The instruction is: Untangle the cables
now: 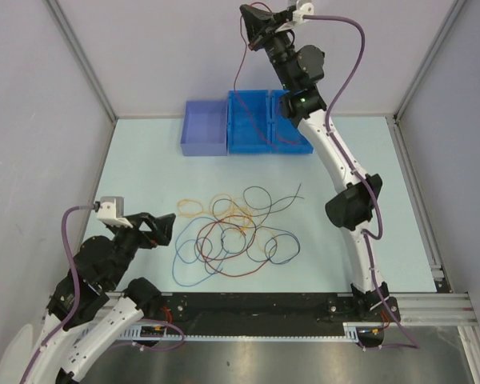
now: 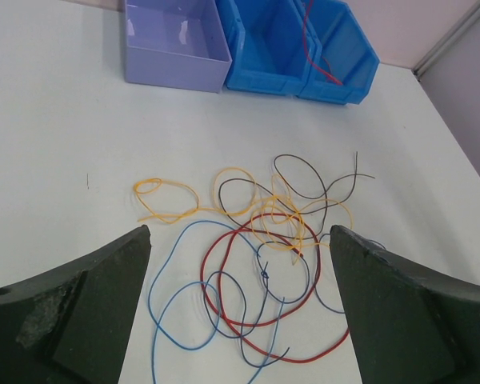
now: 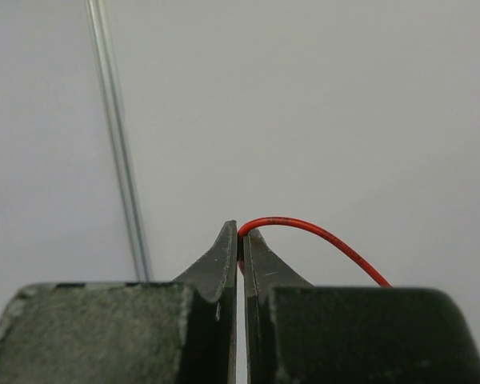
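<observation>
A tangle of thin cables (image 1: pixel 232 232) in red, orange-yellow, black and blue lies on the pale table in front of the arm bases. The left wrist view shows the cables (image 2: pixel 264 240) close up. My left gripper (image 1: pixel 164 228) is to their left with its jaws open wide and nothing between them; in its wrist view the left gripper (image 2: pixel 240 232) frames the tangle. My right gripper (image 1: pixel 252 24) is raised high at the back, shut on one red cable (image 1: pixel 238 72) that hangs down toward the blue bins. In the right wrist view the right gripper (image 3: pixel 240 232) pinches the red cable (image 3: pixel 320 232) at its tips.
A lavender bin (image 1: pixel 205 126) and two joined blue bins (image 1: pixel 268 120) stand at the table's back edge. The lower end of the red cable (image 2: pixel 312 40) lies in a blue bin (image 2: pixel 340 56). Grey walls enclose the table on three sides.
</observation>
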Robot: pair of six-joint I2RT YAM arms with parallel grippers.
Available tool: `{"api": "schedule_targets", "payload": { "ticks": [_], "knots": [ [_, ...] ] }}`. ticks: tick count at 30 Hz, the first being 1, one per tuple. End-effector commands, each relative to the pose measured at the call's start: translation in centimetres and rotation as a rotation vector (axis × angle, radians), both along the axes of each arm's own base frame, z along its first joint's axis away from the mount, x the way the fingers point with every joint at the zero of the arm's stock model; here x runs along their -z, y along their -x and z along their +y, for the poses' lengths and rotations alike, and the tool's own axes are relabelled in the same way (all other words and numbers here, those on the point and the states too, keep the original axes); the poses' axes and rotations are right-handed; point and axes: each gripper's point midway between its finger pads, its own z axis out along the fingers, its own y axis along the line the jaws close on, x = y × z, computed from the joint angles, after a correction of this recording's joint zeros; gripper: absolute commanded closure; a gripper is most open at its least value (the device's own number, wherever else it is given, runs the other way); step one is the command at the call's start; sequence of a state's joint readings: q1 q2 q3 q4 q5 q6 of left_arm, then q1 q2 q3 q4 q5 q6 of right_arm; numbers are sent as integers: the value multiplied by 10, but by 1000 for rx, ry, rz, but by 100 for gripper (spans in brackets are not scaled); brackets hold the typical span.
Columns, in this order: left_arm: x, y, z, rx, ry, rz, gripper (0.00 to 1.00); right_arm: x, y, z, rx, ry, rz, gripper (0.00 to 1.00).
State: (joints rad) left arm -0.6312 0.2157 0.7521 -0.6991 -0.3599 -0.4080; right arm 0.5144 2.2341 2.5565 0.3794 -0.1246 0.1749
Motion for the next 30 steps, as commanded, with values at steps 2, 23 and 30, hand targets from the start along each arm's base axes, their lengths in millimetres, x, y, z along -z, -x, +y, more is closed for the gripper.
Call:
{"api": "schedule_targets", "payload": {
  "ticks": [2, 23, 30],
  "knots": [
    [-4, -3, 6, -36, 1, -25, 2, -36, 0, -38, 163, -131, -219, 100],
    [-3, -6, 11, -69, 1, -18, 4, 147, -105, -18, 244, -4, 97, 100],
    [-2, -7, 11, -72, -2, -14, 4, 182, -96, -2, 81, 21, 217, 100]
  ]
}}
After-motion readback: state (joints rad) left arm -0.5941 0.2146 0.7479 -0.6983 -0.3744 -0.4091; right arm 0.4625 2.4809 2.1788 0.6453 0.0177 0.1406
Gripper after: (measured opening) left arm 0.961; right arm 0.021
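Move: My right hand is high up with a red cable pinched in its shut fingers. The left blue box, where the cable is going, lies about 15 cm ahead, roughly 2 cm to the right and some 53 cm below. The right blue box stands about 15 cm to the right of that box and the purple box some 15 cm to its left, both level with it. From my open left hand, the left blue box is about 50 cm ahead, 19 cm right and 22 cm below. I carry the cable out and then down over the left blue box with my right hand: first mostly forward, sinking gently, then dropping faster and faster, some 27 cm down and 13 cm forward in all. My fingers keep their pinch while the wrist swings about 15 degrees clockwise, then tips its fingertips down by some 25 degrees late in the descent. ##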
